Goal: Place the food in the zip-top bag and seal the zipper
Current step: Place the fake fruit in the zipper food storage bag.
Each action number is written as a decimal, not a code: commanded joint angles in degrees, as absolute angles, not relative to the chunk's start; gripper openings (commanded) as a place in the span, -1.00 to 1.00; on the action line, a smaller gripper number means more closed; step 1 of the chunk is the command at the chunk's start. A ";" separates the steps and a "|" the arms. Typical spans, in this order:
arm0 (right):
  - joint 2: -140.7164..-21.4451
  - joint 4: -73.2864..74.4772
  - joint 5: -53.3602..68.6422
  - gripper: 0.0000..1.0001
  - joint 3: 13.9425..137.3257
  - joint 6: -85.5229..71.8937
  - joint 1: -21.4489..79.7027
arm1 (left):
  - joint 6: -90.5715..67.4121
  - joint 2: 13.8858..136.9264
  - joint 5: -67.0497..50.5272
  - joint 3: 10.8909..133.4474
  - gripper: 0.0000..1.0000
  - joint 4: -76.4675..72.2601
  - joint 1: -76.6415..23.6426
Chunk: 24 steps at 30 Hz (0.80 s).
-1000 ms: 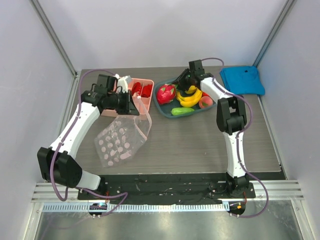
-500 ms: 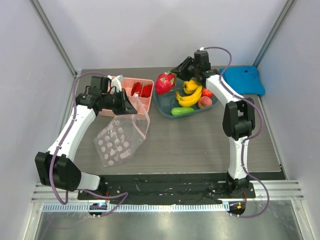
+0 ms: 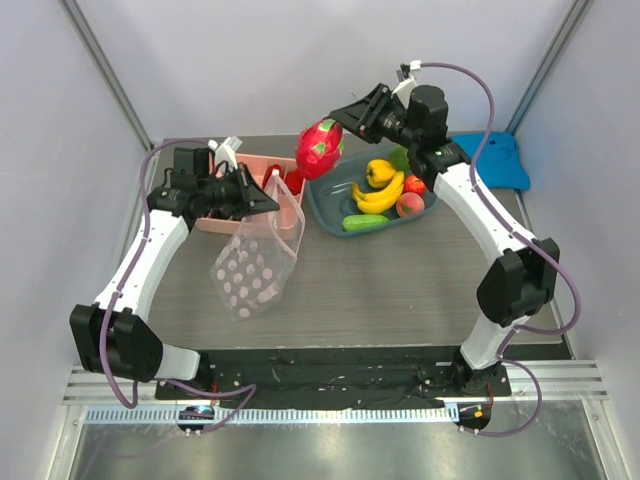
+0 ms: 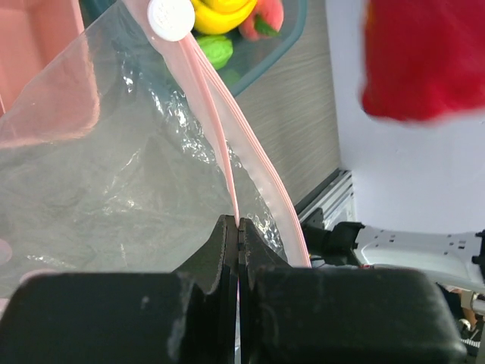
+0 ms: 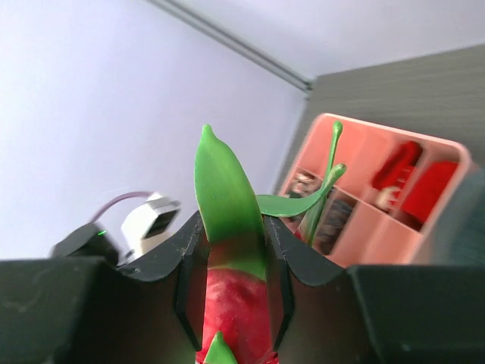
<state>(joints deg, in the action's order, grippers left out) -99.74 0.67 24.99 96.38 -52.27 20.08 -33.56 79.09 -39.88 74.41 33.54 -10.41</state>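
Note:
My right gripper [image 3: 338,125] is shut on the pink dragon fruit [image 3: 318,147], carried in the air above the gap between the pink box and the tray; its green leaf [image 5: 225,199] sticks up between the jaws. My left gripper [image 3: 268,197] is shut on the zip-top bag's pink zipper strip [image 4: 220,144], holding the mouth of the clear dotted bag [image 3: 255,270] up and open. The white slider [image 4: 171,17] sits at the strip's far end. Bananas [image 3: 383,190], a cucumber [image 3: 365,222], a peach [image 3: 408,205] and a tomato [image 3: 415,185] lie in the tray.
A pink divided box [image 3: 290,170] with red items stands behind the bag. The blue-grey tray [image 3: 328,212] is at centre right. A folded blue cloth [image 3: 495,155] lies at the back right corner. Purple cables loop off both arms.
The right arm lifted the dragon fruit out of the tray and carried it left and up. The left arm raised the bag's mouth and drew the bag slightly right.

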 commanded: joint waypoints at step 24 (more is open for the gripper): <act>-81.30 -6.85 12.93 -0.98 77.62 -27.17 34.62 | -57.03 72.07 -53.78 66.53 -1.00 1.85 -9.67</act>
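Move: The right hand holds the dragon fruit by its green leaves, the fruit hanging about 9 cm below the fingers. The bag's open mouth lies some 12 cm back, 9 cm left and 12 cm below that hand. Roughly 34 cm below it are the blue tray, 9 cm ahead and 7 cm right, and the pink box, 8 cm ahead and 21 cm left. From the left hand, pinching the bag's rim, the fruit is about 12 cm ahead, 9 cm right and 2 cm higher. Keeping its grip on the leaves, the right hand draws back about 9 cm and swings some 6 cm left, first rising about 5 cm, then sinking about 8 cm while easing slightly back right and tipping its fingers down, which brings the dragon fruit to the bag's mouth. The left hand keeps its shut pinch on the rim and lifts it about 5 cm, drifting a little right and rolling its fingertips up some 15 degrees. ##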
